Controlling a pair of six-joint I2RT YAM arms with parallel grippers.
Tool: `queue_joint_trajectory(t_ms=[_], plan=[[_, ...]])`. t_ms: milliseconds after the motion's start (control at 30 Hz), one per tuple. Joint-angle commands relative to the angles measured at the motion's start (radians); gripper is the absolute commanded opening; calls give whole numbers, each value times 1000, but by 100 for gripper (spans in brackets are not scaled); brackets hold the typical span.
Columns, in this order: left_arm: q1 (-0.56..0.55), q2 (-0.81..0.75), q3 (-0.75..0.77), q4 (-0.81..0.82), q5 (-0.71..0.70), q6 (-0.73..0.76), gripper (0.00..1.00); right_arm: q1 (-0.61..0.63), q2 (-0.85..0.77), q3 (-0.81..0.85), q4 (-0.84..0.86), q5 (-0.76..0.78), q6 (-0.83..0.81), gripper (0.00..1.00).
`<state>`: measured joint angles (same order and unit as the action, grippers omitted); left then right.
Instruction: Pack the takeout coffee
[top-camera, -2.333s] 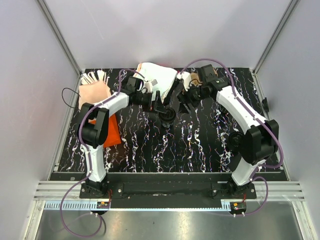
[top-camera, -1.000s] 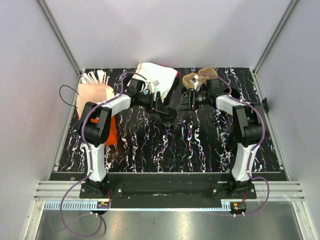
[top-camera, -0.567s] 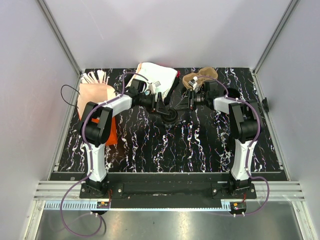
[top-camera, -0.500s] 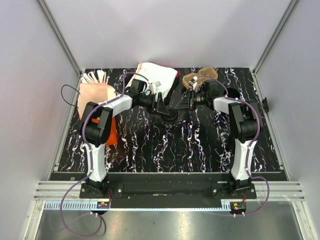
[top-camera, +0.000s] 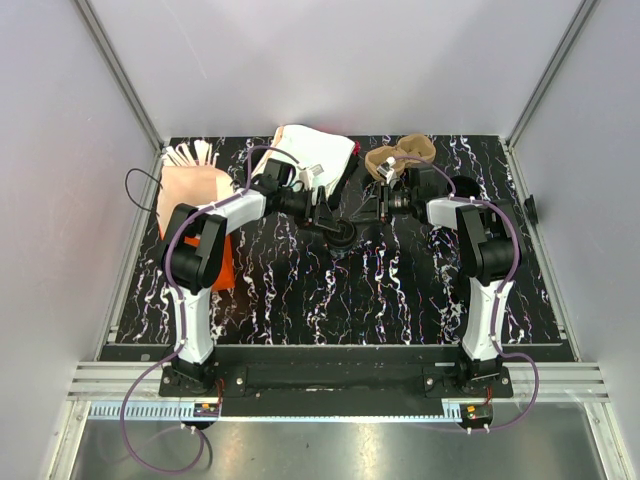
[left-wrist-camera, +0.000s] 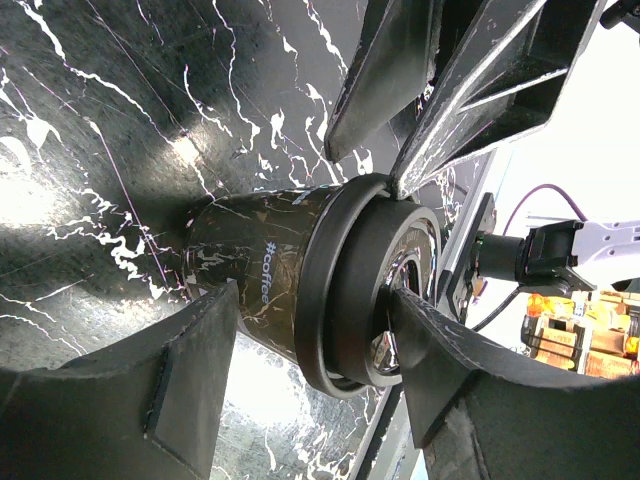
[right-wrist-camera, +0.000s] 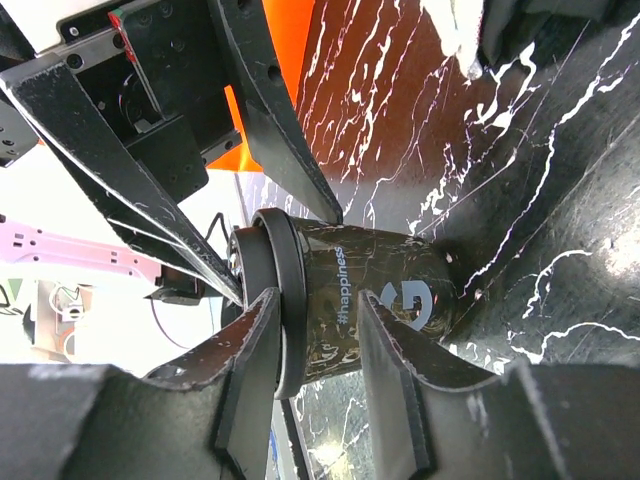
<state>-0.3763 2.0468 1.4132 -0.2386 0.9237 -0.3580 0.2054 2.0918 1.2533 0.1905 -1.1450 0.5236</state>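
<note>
The takeout coffee is a small black lidded cup standing on the marble table just behind the middle. My left gripper reaches it from the left and my right gripper from the right. In the left wrist view the cup lies across my left gripper, with one finger on the lid and the other on the wall. In the right wrist view my right gripper sits the same way on the cup, with no gap showing. The left fingers come in from the side.
A brown cardboard cup tray sits at the back right, close behind the right gripper. A white bag lies at the back centre. A pink cup of wooden stirrers lies at the left over an orange sheet.
The right arm has come down from above the table and its jaws have narrowed onto the cup. The left gripper and the cup have shifted slightly to the right.
</note>
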Motion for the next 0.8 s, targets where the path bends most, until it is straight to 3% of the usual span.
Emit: queue_joint_trajectory(t_ms=[0, 100, 267, 367, 767], plan=[[-13, 32, 7, -19, -72, 37, 64, 14, -41, -26, -17, -30, -37, 41], [-13, 29, 4, -22, -85, 40, 64, 17, -53, -31, -19, -30, -39, 35], [-21, 18, 3, -39, -115, 59, 64, 26, -58, -38, -43, -28, -60, 14], [-23, 12, 4, -42, -131, 67, 64, 32, -62, -38, -72, -22, -86, 9], [-36, -8, 0, -80, -189, 122, 63, 65, -67, -49, -217, 60, -227, 7]])
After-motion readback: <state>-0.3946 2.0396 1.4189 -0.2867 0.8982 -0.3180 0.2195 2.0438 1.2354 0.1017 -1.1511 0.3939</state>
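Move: The black lid on the takeout coffee cup is between the hands: its middle is about 3 cm right of and 2 cm back from the left hand, and some 3 cm left of and 3 cm back from the right hand, nearly at their height. The white cloth bag lies roughly 12 cm ahead of the left hand and 5 cm left; the egg-carton cup carrier about 14 cm ahead of the right hand and 9 cm right, both some 8 cm lower. Back by about 1.5 cm and towards the lid's middle, the right hand draws its fingertips along the forward part of the rim, closing them early from under half open to nearly shut so that both tips end together on the rim, bearing on it. The left hand keeps its open fingers straddling the rim, one over the lid and one beside the cup, easing back barely half a centimetre. ##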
